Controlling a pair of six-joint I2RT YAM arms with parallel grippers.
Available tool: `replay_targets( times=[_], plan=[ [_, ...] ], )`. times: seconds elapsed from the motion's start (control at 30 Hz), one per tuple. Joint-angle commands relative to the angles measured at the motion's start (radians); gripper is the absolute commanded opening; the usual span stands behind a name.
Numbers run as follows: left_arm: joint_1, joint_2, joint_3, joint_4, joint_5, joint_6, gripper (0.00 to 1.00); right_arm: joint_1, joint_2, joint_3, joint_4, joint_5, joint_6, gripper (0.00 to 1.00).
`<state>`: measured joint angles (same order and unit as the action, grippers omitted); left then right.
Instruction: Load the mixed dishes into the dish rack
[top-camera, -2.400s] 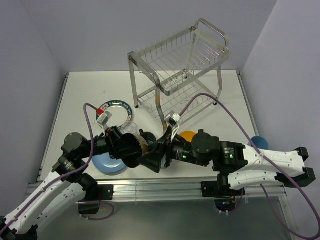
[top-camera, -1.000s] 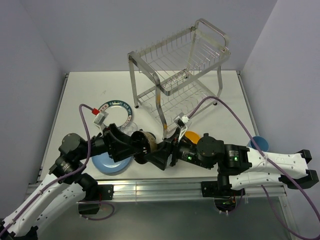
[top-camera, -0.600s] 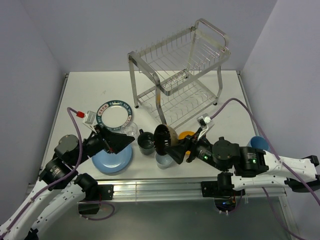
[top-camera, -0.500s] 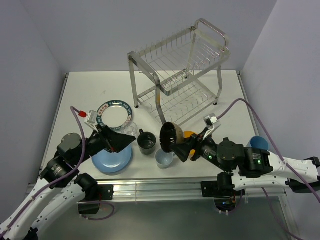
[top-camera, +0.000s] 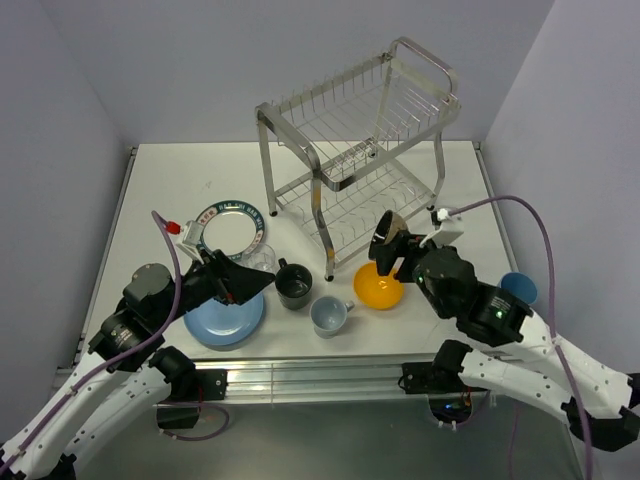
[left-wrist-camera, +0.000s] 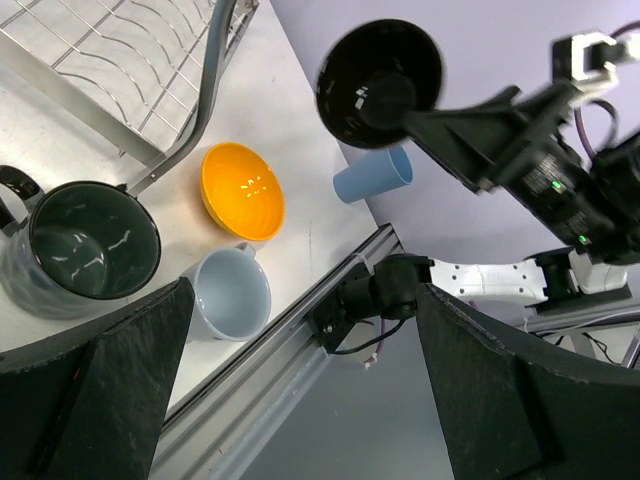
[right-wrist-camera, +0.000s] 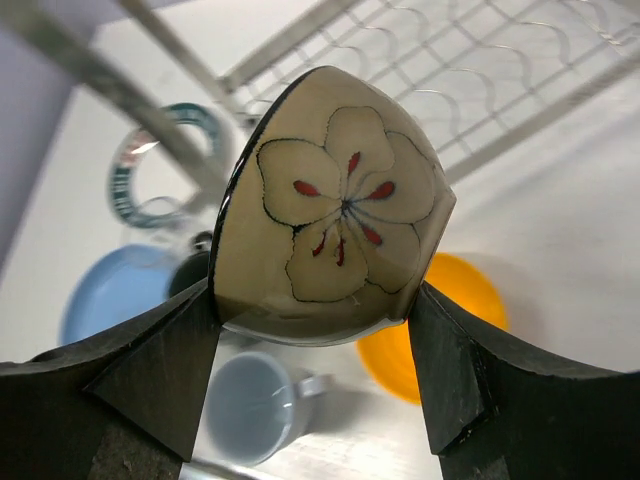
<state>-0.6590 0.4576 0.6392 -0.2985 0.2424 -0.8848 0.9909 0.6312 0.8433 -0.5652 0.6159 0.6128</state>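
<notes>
My right gripper (right-wrist-camera: 312, 292) is shut on a bowl (right-wrist-camera: 335, 220), beige outside with a flower drawing and black inside (left-wrist-camera: 380, 85). It hangs tilted in the air in front of the dish rack's (top-camera: 360, 150) lower shelf, above the orange bowl (top-camera: 380, 287). My left gripper (top-camera: 250, 285) stands open and holds nothing, over the light blue plate (top-camera: 222, 320). The dark mug (top-camera: 293, 284), the pale grey-blue mug (top-camera: 328, 315) and the clear glass (top-camera: 262, 258) stand between the arms. The patterned-rim plate (top-camera: 228, 225) lies left of the rack, and the blue cup (top-camera: 518, 288) lies at the right edge.
The silver rack's front leg (top-camera: 322, 235) stands just left of the held bowl. Both of its wire shelves hold nothing. The table's front rail (top-camera: 320, 378) runs along the near edge, and walls close in the left, back and right.
The flowered bowl was between both grippers near the table's front; now the right gripper alone has it, lowered and moved right toward the rack. The left arm has drawn back left, open.
</notes>
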Motion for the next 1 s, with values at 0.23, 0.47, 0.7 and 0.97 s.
replay_targets(
  times=[0.23, 0.47, 0.7, 0.97],
  plan=[
    [-0.002, -0.004, -0.012, 0.065, 0.049, 0.017, 0.98, -0.348, 0.183, 0.011, 0.324, -0.385, -0.174, 0.0],
    [-0.002, 0.003, -0.033, 0.091, 0.067, 0.02, 0.98, -0.472, 0.344, 0.045, 0.445, -0.417, -0.29, 0.0],
    [-0.002, 0.027, -0.044, 0.125, 0.087, 0.035, 0.98, -0.494, 0.49, 0.06, 0.559, -0.358, -0.403, 0.0],
    [-0.002, 0.047, -0.052, 0.165, 0.117, 0.041, 0.97, -0.521, 0.671, 0.152, 0.6, -0.298, -0.557, 0.0]
  ],
)
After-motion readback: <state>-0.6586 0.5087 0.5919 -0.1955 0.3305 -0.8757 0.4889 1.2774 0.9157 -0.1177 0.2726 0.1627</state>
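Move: The right hand holds the flowered bowl. The middle of the rack's lower tier lies about 18 cm ahead of that hand, 4 cm to its left and some 20 cm below. The yellow bowl is almost straight beneath, roughly 23 cm down. The light blue mug stands about 9 cm back and 11 cm left, 22 cm below. From the empty left hand the lower tier is some 23 cm ahead, 21 cm right and 21 cm down. Forward and down together, the right hand carries the flowered bowl away from above the yellow bowl to the open front of the rack's lower tier, about 17 cm out and 8 cm lower. In the second half the wrist rolls some 20 degrees, its left side dropping, while the fingers keep their pinch on the bowl. ##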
